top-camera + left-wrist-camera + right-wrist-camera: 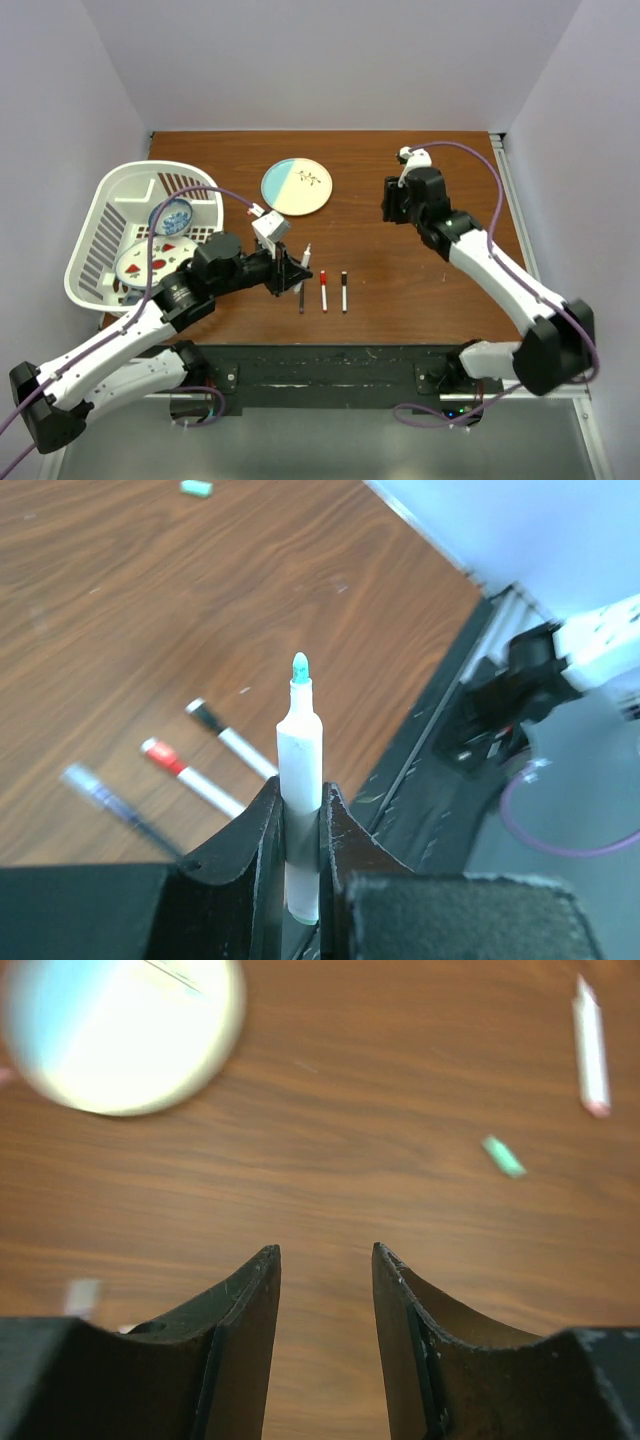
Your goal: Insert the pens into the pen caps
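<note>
My left gripper is shut on a white pen, which stands up past the fingertips with its green tip bare. Three capped pens lie side by side near the front edge. One is dark purple, one red-capped and one black-capped. My right gripper hangs open over bare wood. A green pen cap lies ahead and to its right. Farther off lies a white pen with a pinkish end.
A white basket holding dishes stands at the table's left. A round blue-and-cream plate lies at the back centre. The black base rail runs along the front edge.
</note>
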Action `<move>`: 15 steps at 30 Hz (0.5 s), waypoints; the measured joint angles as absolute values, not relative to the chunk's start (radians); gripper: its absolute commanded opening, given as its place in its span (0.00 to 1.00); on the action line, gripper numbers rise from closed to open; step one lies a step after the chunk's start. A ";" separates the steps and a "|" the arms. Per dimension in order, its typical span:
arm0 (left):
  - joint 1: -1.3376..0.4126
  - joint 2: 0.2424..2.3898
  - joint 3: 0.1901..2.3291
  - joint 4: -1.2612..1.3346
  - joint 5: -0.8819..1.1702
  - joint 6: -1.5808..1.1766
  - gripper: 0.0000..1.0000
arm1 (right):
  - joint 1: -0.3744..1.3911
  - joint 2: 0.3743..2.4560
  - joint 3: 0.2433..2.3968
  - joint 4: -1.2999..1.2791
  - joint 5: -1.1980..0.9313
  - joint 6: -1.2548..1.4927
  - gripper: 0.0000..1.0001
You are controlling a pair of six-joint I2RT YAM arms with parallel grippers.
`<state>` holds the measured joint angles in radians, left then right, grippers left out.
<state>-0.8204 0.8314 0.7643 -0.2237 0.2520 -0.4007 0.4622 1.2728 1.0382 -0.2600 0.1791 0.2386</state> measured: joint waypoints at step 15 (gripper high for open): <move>-0.820 0.743 0.733 -0.357 0.190 -0.270 0.00 | 0.166 1.876 1.401 -0.533 0.144 -0.050 0.46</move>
<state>-0.8204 0.7433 0.7326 -0.3573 0.1902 -0.2695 0.1658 1.8763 1.4010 -0.5335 0.1436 -0.0502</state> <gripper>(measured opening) 0.163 0.459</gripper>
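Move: The green cap lies about 12 cm ahead of my right hand, 13 cm to its right and some 20 cm below. Beyond it the loose white pen is roughly 22 cm ahead and 19 cm right of this hand; the plate is about 20 cm ahead and 27 cm left, both on the table. From my left hand, which already holds the teal-tipped pen, the cap is some 31 cm ahead, 41 cm right and 23 cm below. I swoop my right hand down about 14 cm, to the right and somewhat forward, towards the green cap, tipping its half-open fingers some 30 degrees more downward and letting its left side dip. I stop short of touching. My left hand eases some 3 cm left and a little down, then all but halts, keeping its pinch on the pen. ##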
